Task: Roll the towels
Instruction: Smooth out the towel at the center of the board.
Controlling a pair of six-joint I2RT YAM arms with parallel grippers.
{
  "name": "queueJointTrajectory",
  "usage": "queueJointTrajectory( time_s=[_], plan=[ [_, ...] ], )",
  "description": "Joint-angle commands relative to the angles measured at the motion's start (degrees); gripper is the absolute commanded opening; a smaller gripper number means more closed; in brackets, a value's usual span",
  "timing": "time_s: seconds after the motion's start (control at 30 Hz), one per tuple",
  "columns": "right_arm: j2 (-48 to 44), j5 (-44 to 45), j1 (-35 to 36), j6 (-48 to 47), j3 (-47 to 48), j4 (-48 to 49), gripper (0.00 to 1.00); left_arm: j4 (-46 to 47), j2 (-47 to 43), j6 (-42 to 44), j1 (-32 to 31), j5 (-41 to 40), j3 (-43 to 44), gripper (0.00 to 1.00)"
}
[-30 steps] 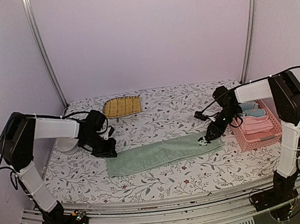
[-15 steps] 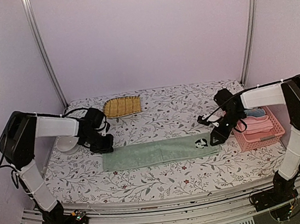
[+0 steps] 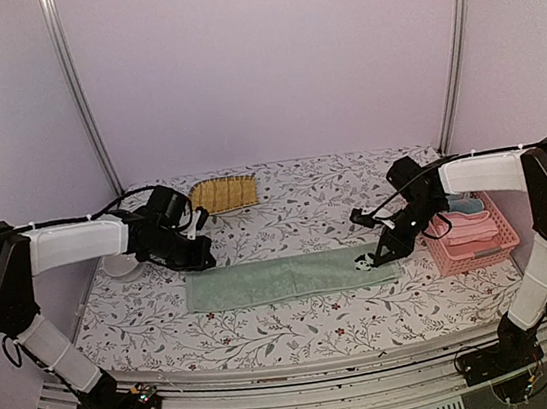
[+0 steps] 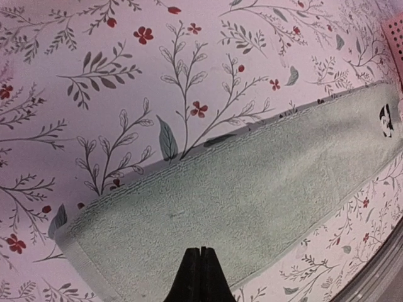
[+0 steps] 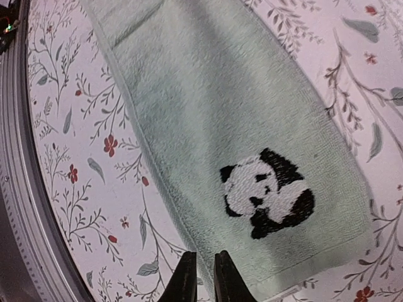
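A pale sage green towel (image 3: 283, 278) lies flat as a long strip across the table's middle, with a panda patch (image 3: 364, 261) at its right end. My left gripper (image 3: 203, 259) hovers by the towel's far left corner; its jaws are shut and empty above the green towel (image 4: 252, 189). My right gripper (image 3: 379, 256) hangs over the right end. In the right wrist view its fingertips (image 5: 187, 267) stand a narrow gap apart over the towel's (image 5: 208, 107) near hem, below the panda (image 5: 267, 194). A pink towel (image 3: 468, 224) and a light blue towel (image 3: 461, 207) lie in the basket.
A pink plastic basket (image 3: 502, 235) stands at the right edge, just behind the right gripper. A yellow-brown ribbed mat (image 3: 223, 193) lies at the back. A white round object (image 3: 120, 265) sits at the left under the left arm. The floral cloth covers the table.
The green towel went from slanted and rumpled to a straight flat strip. My left gripper moved off its left end toward the back. My right gripper's jaws narrowed.
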Motion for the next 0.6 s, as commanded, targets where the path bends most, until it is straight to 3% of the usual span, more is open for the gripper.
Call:
queueJointTrajectory(
  time_s=[0.0, 0.23, 0.57],
  plan=[
    [2.2, -0.2, 1.7, -2.7, -4.0, -1.7, 0.13, -1.2, -2.0, -2.2, -0.6, 3.3, -8.1, 0.0],
    [2.9, 1.5, 1.8, -5.2, -8.2, -1.3, 0.12, -1.3, -2.5, -5.3, -0.3, 0.8, -15.2, 0.0],
    [7.5, 14.3, 1.5, -3.1, -9.2, 2.6, 0.14, -5.2, 0.4, -5.2, 0.5, 2.0, -16.2, 0.0]
  ],
)
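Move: The green towel's near left corner lies about 9 cm back and 7 cm left of the left hand, some 7 cm below; the white bowl is 6 cm ahead and 21 cm left, the yellow mat 22 cm ahead and 5 cm right. Its near right corner is roughly 5 cm back, 5 cm right and 6 cm below the right hand; the panda lies 1 cm ahead and 3 cm left, the pink basket 5 cm ahead and 20 cm right. The green towel's near corners are what both arms come down to. The left hand swings back and down about 7 cm each way and some 4 cm left, shut fingertips landing on the cloth by the left hem; its wrist tips about 15 degrees. The right sinks 6 cm while drawing back 5 cm and slightly right, its barely open tips reaching the near edge; both then hold there. ##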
